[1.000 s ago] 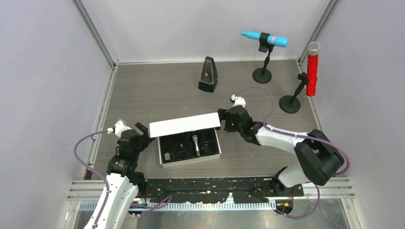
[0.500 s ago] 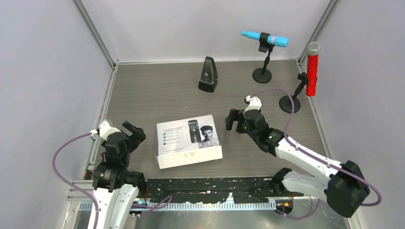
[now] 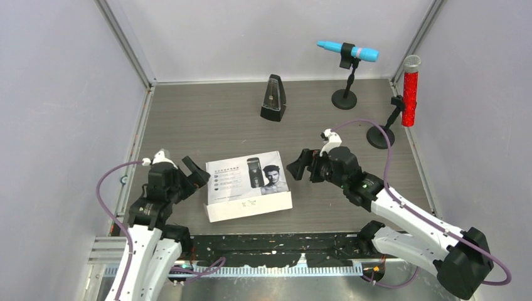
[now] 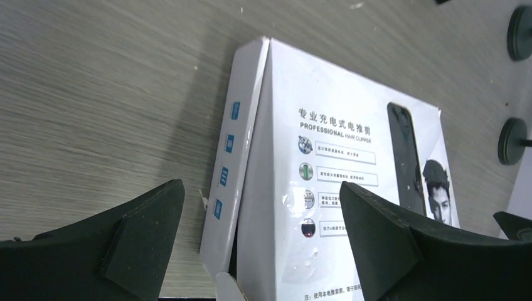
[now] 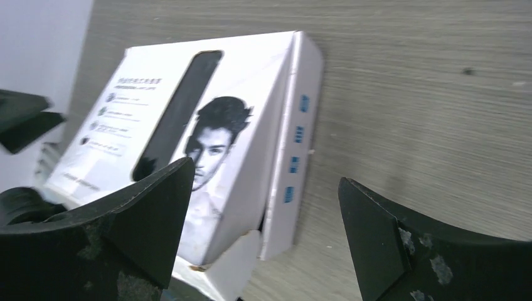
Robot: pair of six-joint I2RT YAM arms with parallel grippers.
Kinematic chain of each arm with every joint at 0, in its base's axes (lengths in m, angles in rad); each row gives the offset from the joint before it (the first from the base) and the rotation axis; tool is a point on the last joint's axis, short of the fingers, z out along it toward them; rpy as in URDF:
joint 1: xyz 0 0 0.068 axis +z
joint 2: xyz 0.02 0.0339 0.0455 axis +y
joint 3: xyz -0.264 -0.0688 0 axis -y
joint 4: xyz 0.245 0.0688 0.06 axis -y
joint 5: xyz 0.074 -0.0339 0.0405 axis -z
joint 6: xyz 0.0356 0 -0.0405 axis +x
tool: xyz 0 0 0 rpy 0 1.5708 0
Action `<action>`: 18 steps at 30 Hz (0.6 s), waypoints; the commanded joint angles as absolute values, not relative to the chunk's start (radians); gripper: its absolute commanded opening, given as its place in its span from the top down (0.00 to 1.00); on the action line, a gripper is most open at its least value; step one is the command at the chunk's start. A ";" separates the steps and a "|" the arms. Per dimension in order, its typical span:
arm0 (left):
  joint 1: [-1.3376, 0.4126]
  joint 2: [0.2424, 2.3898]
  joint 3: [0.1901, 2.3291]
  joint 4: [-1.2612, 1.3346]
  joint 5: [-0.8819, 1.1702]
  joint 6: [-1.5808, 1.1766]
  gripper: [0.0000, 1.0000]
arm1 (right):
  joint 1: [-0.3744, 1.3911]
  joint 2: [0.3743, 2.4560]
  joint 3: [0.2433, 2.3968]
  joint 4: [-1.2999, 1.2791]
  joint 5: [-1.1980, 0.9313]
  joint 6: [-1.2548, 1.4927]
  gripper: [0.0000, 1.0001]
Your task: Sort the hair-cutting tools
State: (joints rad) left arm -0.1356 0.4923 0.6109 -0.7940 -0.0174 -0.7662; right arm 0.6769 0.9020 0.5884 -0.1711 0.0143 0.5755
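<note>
A white cardboard box [image 3: 248, 185] lies flat on the table with its lid down, printed with a black clipper and a man's face. The hair-cutting tools are hidden. My left gripper [image 3: 196, 174] hovers open just off the box's left side. The left wrist view shows the box [image 4: 332, 163] ahead between the fingers of this gripper [image 4: 260, 188], its left side flap slightly ajar. My right gripper [image 3: 298, 167] stands open at the box's right side. In the right wrist view the box [image 5: 238, 125] lies between and beyond the spread fingers of this gripper [image 5: 265, 172], untouched.
A black pyramid metronome [image 3: 273, 98] stands at the back centre. A blue microphone [image 3: 348, 51] and a red microphone [image 3: 410, 91] stand on round black bases at the back right. Grey walls close in the table on three sides.
The box lid, raised a second ago over a black tray of tools, now lies shut. Both grippers drew back from the box, then moved toward its sides again. The left jaws widened.
</note>
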 commanded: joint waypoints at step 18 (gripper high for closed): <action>-0.128 0.891 0.561 -0.444 0.188 -0.822 0.00 | 0.646 1.371 0.685 0.181 -0.236 0.759 0.05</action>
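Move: The closed hair-clipper box lies between my hands, its front flap hanging outside. Its middle is about 12 cm right of my left hand, 2 cm back and 12 cm below. From my right hand it is some 15 cm left, 2 cm back and 12 cm below. The metronome stands about 24 cm ahead of my right hand and 8 cm left, 6 cm lower. The red microphone's stand is roughly 16 cm ahead and 29 cm right. I bring both wide-open hands down towards the two ends of the box. My left hand sinks about 5 cm while easing right and forward. My right first swings left over the portrait end of the lid, then drops, some 6 cm down in all. Both sets of fingers tip further downward, 10 to 15 degrees; I can't see a touch yet. ##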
